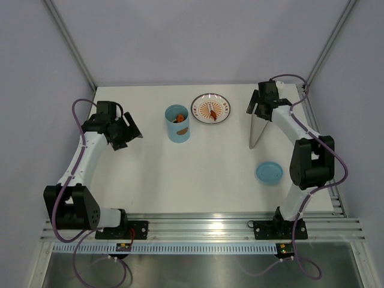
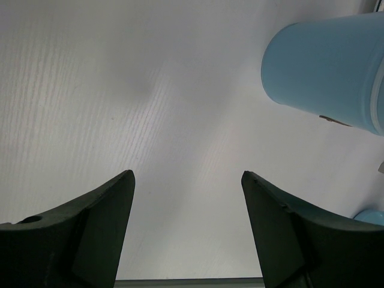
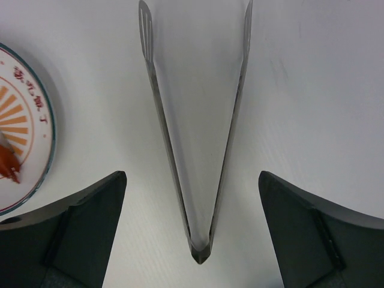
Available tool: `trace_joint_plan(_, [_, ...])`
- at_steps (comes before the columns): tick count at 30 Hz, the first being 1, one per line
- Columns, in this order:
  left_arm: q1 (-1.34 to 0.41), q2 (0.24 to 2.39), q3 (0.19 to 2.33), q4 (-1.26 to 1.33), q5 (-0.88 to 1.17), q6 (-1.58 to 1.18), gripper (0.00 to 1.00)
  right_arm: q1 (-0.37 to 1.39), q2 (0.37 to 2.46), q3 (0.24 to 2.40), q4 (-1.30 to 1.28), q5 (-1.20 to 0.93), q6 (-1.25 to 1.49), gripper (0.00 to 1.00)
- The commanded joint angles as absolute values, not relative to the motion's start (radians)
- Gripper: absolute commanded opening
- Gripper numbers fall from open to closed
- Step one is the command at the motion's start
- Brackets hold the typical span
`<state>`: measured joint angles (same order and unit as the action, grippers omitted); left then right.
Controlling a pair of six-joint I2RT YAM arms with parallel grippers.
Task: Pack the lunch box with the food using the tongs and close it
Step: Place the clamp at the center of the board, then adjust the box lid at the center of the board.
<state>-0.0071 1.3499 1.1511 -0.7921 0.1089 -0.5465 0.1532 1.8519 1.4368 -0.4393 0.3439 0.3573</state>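
The silver tongs (image 1: 255, 129) lie on the table at the right, their joined end (image 3: 201, 252) toward the near side and the two arms spreading away. My right gripper (image 1: 257, 108) hovers over them, open, its fingers wide on either side of the joined end and touching nothing (image 3: 192, 174). The light-blue lunch box (image 1: 177, 124) stands upright without its lid, with orange food (image 1: 179, 118) inside. Its blue lid (image 1: 269, 173) rests flat at the right. My left gripper (image 1: 129, 133) is open and empty, left of the lunch box (image 2: 327, 66).
A round blue-rimmed plate (image 1: 210, 108) sits right of the lunch box with one orange piece (image 1: 213, 112) on it; its rim (image 3: 36, 108) shows left of the tongs. Metal frame posts run along both sides.
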Motion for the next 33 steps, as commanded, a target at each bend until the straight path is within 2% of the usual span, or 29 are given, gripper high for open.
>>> trace_joint_plan(1, [-0.002,1.301,1.150,-0.773,0.120,-0.534,0.76,0.150,1.692,1.473,-0.508,0.337,0.382,0.99])
trace_joint_plan(4, [-0.002,1.281,1.147,-0.782,0.101,-0.528,0.76,0.150,1.593,1.415,-0.601,0.328,0.414,0.99])
trace_joint_plan(7, [-0.002,1.270,1.147,-0.782,0.095,-0.528,0.76,0.150,1.466,1.295,-0.684,0.286,0.460,0.93])
trace_joint_plan(8, [-0.002,1.270,1.146,-0.781,0.097,-0.529,0.76,0.150,1.436,1.261,-0.716,0.264,0.471,0.88])
trace_joint_plan(11, [-0.002,1.269,1.146,-0.775,0.110,-0.537,0.76,0.150,1.353,1.148,-0.811,0.200,0.528,0.84])
trace_joint_plan(16, [-0.002,1.270,1.155,-0.772,0.118,-0.541,0.76,0.158,1.266,0.933,-0.825,0.086,0.627,0.74])
trace_joint_plan(20, [-0.002,1.279,1.163,-0.769,0.120,-0.541,0.76,0.170,1.250,0.835,-0.776,0.054,0.667,0.72])
trace_joint_plan(24, [-0.002,1.293,1.166,-0.765,0.132,-0.545,0.76,0.210,1.282,0.814,-0.744,0.058,0.675,0.60])
trace_joint_plan(33, [-0.002,1.296,1.157,-0.762,0.130,-0.546,0.76,0.304,1.456,0.864,-0.726,0.156,0.667,0.56])
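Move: The blue lid lies about 24 cm back from the right gripper, 1 or 2 cm to its right and roughly 10 cm below. The clamp, already let go, lies spread right under this gripper, its middle some 3 cm back; at the same depth, the plate sits about 21 cm to the left and 6 cm farther out. From the left gripper, the blue lid is some 56 cm right and 9 cm back, about 14 cm lower. Lift the open right gripper about 8 cm clear of the clamp, then swing it back some 25 cm and down to the left side of the blue lid, drifting left by about 5 cm late on and ending lower than it began. Tip the fingers some 30 degrees steeper on the way and narrow them to a bit over half open, one finger over the lid's rim. ##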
